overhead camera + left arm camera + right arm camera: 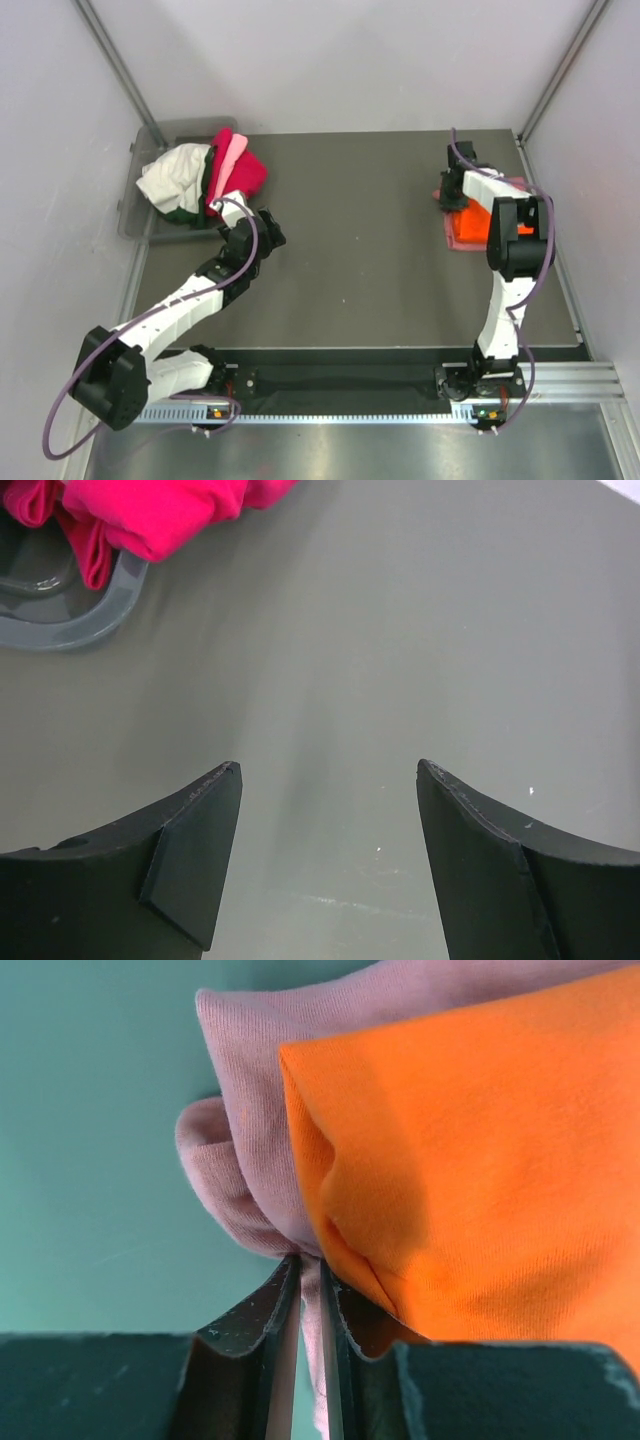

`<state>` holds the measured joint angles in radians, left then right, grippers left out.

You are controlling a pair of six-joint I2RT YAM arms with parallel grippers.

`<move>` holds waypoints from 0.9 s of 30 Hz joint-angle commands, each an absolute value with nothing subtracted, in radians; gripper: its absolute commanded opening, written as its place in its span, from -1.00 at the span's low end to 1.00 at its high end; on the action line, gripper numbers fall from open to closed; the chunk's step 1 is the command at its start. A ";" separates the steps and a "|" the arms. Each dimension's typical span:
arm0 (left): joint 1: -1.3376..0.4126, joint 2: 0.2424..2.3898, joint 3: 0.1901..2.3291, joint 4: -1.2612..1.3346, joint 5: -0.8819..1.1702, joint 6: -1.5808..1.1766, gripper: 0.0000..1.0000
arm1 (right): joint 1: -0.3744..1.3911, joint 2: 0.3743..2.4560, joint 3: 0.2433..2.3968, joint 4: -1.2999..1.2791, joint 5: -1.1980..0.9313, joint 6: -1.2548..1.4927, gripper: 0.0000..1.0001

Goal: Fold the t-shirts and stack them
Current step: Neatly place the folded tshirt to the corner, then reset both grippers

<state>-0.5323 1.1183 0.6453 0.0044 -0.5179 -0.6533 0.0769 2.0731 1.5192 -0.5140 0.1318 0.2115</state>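
At the table's right side lies a bright orange t-shirt (468, 226) on top of a salmon-pink t-shirt (455, 243). My right gripper (452, 196) sits at their left edge. In the right wrist view the right gripper (310, 1265) is shut on a fold of the salmon-pink shirt (240, 1110), with the orange shirt (480, 1160) pressed against its right finger. My left gripper (268, 228) hovers open over bare table beside the bin; in its own view the left gripper (328, 770) holds nothing.
A grey plastic bin (135, 215) stands at the back left, heaped with a white shirt (172, 178), a dark green one (205, 178), a light pink one (232, 150) and a magenta one (245, 172). The magenta cloth (150, 515) spills over the bin's rim (60, 630).
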 commanded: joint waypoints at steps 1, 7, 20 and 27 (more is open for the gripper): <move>-0.531 1.127 0.689 0.023 -0.546 -0.635 0.51 | 0.020 2.091 1.540 -0.543 0.253 0.210 -0.71; -0.531 1.106 0.677 -0.035 -0.568 -0.633 0.52 | 0.017 2.016 1.481 -0.511 0.273 0.216 -0.69; -0.532 0.937 0.571 -0.178 -0.558 -0.592 0.97 | 0.244 1.396 0.956 -0.063 0.275 0.139 0.80; -0.534 0.832 0.486 -0.218 -0.499 -0.566 0.96 | 0.244 1.040 0.614 0.170 0.156 0.170 0.99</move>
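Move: The orange t-shirt's middle lies about 12 cm right of the right hand, 2 cm nearer the base and roughly 1 cm lower. The folded pink t-shirts lie directly under it, some 12 cm right of the hand, 2 cm back and 2 cm down, their left edge at the fingers. The table's right rail runs about 26 cm to the right, straight across. From the left hand, the orange t-shirt is some 63 cm right, 10 cm ahead and 13 cm below. Right fingers push the stack right about 4 cm, then lift up and back, opening; left hand backs off. ##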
